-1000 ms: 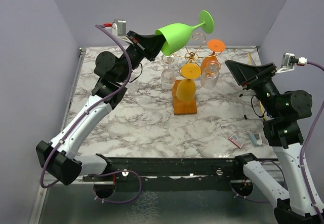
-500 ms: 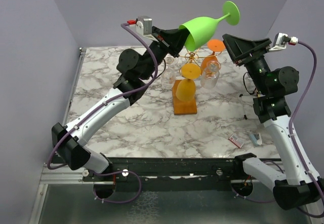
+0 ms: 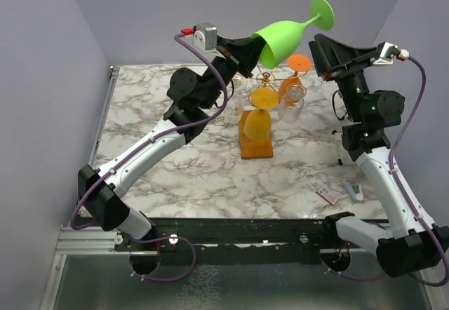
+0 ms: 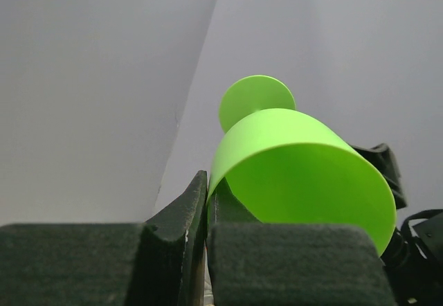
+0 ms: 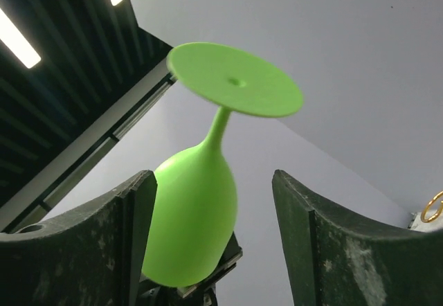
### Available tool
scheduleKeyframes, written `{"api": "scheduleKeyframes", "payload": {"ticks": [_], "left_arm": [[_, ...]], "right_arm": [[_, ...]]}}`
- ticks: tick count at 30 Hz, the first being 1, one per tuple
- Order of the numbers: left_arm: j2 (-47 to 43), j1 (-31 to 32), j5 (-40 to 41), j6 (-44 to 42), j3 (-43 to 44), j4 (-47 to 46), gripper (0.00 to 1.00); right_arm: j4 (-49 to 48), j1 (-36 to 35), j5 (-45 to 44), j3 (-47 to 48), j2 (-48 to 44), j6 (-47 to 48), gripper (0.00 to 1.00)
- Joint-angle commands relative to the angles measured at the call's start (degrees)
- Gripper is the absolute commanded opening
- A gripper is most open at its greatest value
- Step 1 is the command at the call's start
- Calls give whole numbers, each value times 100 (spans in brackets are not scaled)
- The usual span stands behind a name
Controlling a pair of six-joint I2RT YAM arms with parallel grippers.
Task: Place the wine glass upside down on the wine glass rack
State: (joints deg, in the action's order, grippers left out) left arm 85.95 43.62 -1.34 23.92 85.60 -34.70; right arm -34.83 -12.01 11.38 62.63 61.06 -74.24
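A bright green wine glass (image 3: 284, 36) hangs high over the back of the table, tilted, its foot up and to the right. My left gripper (image 3: 247, 49) is shut on the bowl's rim (image 4: 211, 181). My right gripper (image 3: 324, 52) is open just right of the glass and points at it. From the right wrist, the green bowl (image 5: 190, 223) shows beyond the gap, near the left finger and apart from the pads. Below stands the gold wire wine glass rack (image 3: 264, 80) on its brown wooden base (image 3: 257, 145), with orange and clear glasses hanging on it.
An orange glass (image 3: 257, 120) and clear glasses (image 3: 292, 103) hang upside down on the rack. Small items (image 3: 326, 194) and a blue-white object (image 3: 356, 192) lie at the table's front right. Grey walls close in at the back and sides.
My left arm swung the green glass up and rightward over the rack. My right arm rose and moved farther back, toward the glass, its jaws narrowing a little.
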Motion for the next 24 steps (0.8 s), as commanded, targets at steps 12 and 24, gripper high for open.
{"api": "scheduleKeyframes", "payload": {"ticks": [12,24], "left_arm": [[-168,68,-431,376,-233,-485,0],[-155,69,-464,612,-281,-494,0]], "right_arm": [[-272,-20,128,959,800,-695,63],[-214,-27,480,1113,833,-776,37]]}}
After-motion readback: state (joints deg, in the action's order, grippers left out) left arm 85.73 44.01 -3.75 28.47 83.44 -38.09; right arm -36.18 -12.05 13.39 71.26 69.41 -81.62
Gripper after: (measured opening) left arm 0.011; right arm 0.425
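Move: Held by its rim in the left hand, the green glass has its stem some 5 cm ahead of the right hand, 1 cm left and 3 cm higher; from the left hand that stem is roughly 5 cm ahead, 10 cm right and 4 cm up. From the right hand, the orange glass hangs about 2 cm ahead and 2 cm left, the clear glass 5 cm back and 2 cm left, both some 17 cm lower; the rack's middle is level with it, 9 cm left, 14 cm down. Up and forward, roughly 2.5 cm each way and a little left, the right hand brings its open fingers around the green glass's stem just under the foot, closing them from wide to under half open. The left hand keeps its pinch on the rim and eases about a centimetre back, turning some 5 degrees clockwise. ##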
